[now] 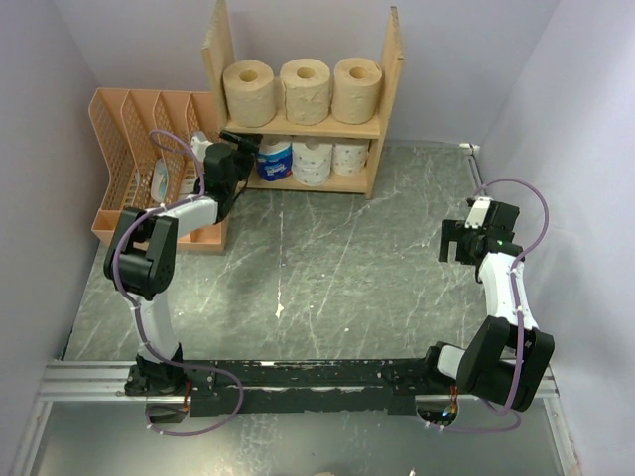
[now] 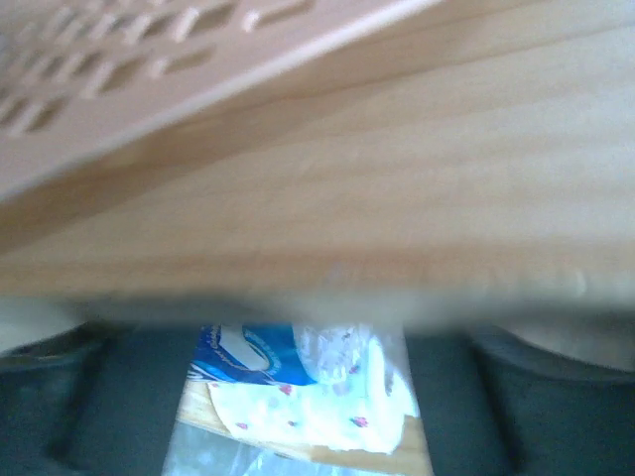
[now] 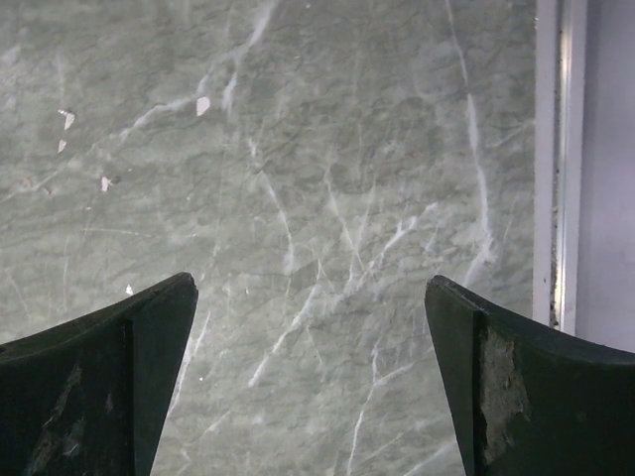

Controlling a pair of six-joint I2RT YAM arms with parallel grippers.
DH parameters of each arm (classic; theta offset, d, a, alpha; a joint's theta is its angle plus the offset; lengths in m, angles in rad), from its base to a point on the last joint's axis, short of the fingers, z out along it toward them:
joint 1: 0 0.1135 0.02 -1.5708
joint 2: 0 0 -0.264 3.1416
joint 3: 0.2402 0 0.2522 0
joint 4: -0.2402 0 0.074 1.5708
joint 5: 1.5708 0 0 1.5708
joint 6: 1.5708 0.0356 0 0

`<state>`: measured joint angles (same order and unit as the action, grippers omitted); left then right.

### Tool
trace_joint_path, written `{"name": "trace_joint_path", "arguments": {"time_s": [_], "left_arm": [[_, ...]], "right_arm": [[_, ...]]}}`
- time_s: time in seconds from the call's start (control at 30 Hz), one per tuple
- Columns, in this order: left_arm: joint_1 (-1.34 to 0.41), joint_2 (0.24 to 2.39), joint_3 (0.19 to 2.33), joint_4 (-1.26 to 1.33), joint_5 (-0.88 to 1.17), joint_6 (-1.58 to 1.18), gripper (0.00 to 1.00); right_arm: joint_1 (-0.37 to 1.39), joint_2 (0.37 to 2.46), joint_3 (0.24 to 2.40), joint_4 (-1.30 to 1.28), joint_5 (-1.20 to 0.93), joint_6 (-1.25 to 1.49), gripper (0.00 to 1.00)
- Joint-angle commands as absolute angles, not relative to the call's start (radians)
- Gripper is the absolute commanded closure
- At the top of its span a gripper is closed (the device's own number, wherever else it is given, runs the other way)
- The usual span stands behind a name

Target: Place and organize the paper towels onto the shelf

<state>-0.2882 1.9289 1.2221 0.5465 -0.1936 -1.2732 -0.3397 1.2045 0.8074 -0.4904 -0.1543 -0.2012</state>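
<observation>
The wooden shelf [image 1: 389, 74] stands at the back of the table. Three tan paper towel rolls [image 1: 306, 89] stand on its top tier. On the bottom tier sit the blue-wrapped roll [image 1: 274, 159] and two white printed rolls [image 1: 329, 159]. My left gripper [image 1: 241, 144] is at the shelf's left side panel, just left of the blue-wrapped roll, with its jaws apart. In the left wrist view the blurred wooden panel [image 2: 397, 178] fills the frame, and the blue-wrapped roll [image 2: 243, 352] and a white roll [image 2: 327, 412] show between the dark fingers [image 2: 89, 397]. My right gripper [image 1: 459, 241] [image 3: 313, 327] is open and empty over the table at the right.
An orange lattice file organizer [image 1: 129, 159] stands left of the shelf, right beside my left arm; it also shows in the left wrist view [image 2: 119, 69]. The grey marble table top [image 1: 327, 268] lies between the arms. A metal rail [image 3: 556, 159] marks the table's front edge.
</observation>
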Motion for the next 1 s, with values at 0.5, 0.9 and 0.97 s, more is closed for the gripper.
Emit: {"name": "trace_joint_path", "arguments": {"time_s": [0.5,0.9,0.97], "left_arm": [[-0.267,1.733,1.048,0.797,-0.237,-1.027,0.01],[-0.281,1.360,0.928,0.136,-0.013,-0.855,0.04],[-0.281,1.291,0.936,0.047,-0.003,-0.741,0.04]], "right_arm": [[-0.344,1.158,0.818,-0.448,-0.079,-0.142,0.00],[-0.344,1.091,0.793,-0.416,-0.036,-0.107,0.00],[-0.344,1.092,0.796,-0.424,-0.044,-0.103,0.00]]}}
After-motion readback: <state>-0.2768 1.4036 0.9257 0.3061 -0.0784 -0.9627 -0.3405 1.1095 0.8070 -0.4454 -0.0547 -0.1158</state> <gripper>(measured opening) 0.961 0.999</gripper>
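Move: From the left hand, its fingers already part-open at the lower shelf's left end, the blue-wrapped roll it is leaving lies about 6 cm to the right, some 2 cm ahead and 8 cm lower. The white roll stands about 10 cm to the right of the blue one, level with it; the left brown roll is some 4 cm ahead, 2 cm right and 10 cm above the hand. The orange organizer's middle is about 20 cm left, 3 cm back and 12 cm lower. From the right hand, the blue roll is roughly 42 cm left and 27 cm ahead, about level in height. The left hand finishes spreading its fingers beside the blue-wrapped roll, lifts a few centimetres with the fingertips tipping up about 10 degrees, then backs out of the shelf towards its base faster and faster, some 12 cm back and 5 cm up in all, rolling its left side up as it leaves the roll. Meanwhile the empty, open right hand rises about 3 cm over the bare table, drifting slightly right. ##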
